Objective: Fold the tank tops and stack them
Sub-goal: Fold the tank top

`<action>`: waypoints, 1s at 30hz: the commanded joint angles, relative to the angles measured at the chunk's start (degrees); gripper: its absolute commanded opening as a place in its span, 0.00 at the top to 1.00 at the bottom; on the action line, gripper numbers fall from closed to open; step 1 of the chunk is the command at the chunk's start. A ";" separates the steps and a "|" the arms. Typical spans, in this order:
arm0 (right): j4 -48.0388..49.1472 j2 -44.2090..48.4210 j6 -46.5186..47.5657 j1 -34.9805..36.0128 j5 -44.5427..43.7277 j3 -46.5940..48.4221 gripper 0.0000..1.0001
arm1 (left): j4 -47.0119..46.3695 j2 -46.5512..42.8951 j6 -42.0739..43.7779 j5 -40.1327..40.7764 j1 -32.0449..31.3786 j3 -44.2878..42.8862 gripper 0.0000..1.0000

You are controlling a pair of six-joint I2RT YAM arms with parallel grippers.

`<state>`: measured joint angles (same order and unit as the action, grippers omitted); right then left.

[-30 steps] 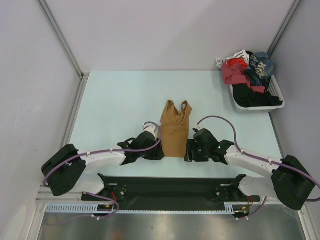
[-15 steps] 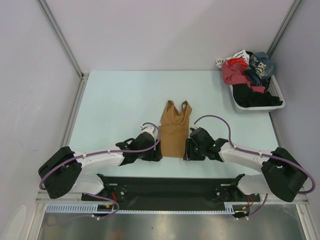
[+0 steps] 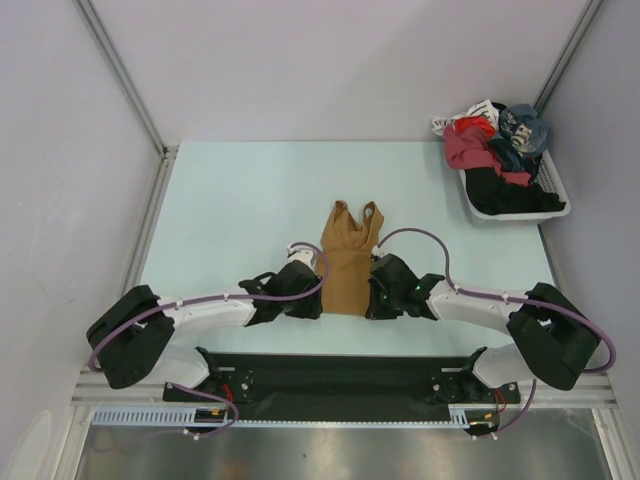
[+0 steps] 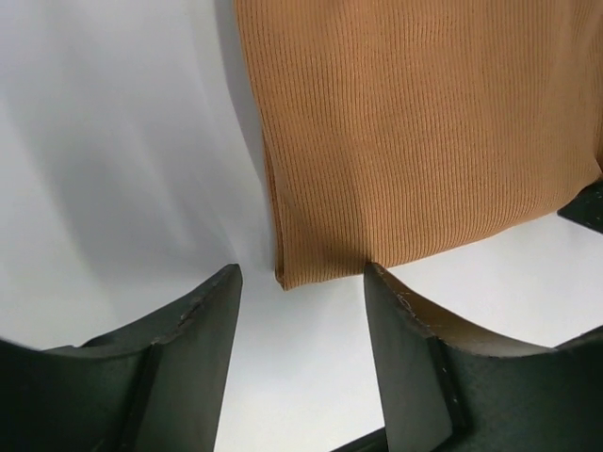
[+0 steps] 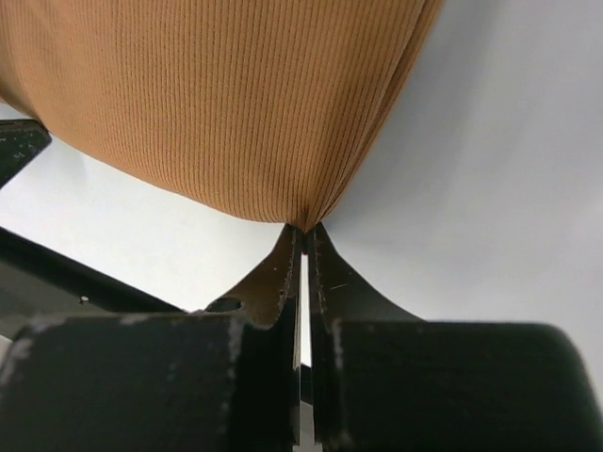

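Note:
A tan-brown tank top (image 3: 350,255) lies flat on the pale table, folded into a narrow strip with its straps pointing away from me. My left gripper (image 3: 318,300) is at its near left corner. In the left wrist view that gripper (image 4: 301,273) is open, and the corner of the ribbed tank top (image 4: 424,141) lies just beyond the gap between its fingertips. My right gripper (image 3: 372,298) is at the near right corner. In the right wrist view it (image 5: 303,229) is shut on the hem corner of the tank top (image 5: 236,104), and the cloth bunches at its tips.
A white basket (image 3: 558,188) stands at the back right, heaped with mixed clothes (image 3: 495,150) in red, black, white and blue. Metal frame posts and grey walls close in the table on the left, back and right.
The right gripper has closed on the tank top's near right corner. The right arm has edged inward toward the cloth. The left gripper has stayed open.

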<state>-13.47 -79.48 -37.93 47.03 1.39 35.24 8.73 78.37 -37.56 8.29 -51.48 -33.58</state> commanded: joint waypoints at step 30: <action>-4.10 3.37 -0.12 -1.59 -0.77 -1.85 1.00 | -6.27 5.39 5.13 -8.82 -0.28 3.35 0.82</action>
<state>-14.74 -77.28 -37.98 45.63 1.58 33.71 -1.58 80.79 -33.28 0.62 -51.46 -30.81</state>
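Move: Just under the left hand's open fingers lies the tank top's near left corner, about 1 cm to its right, 1 cm back and 1 cm below. The near right corner, shut in the right fingers, is level ahead-back and some 11 cm to the left hand's right; from the right hand the near left corner lies about 10 cm to its left, level. The left strap is roughly 26 cm ahead of the left hand and 4 cm to its right. Sliding about 2.5 cm to the right and slightly back, low over the table, the left hand follows the near left corner with its fingers still wide, turning a little clockwise, then sinks slightly and closes to pinch it. The right hand keeps its pinch on the other corner, draws that corner about 1 cm to the right, then holds. ##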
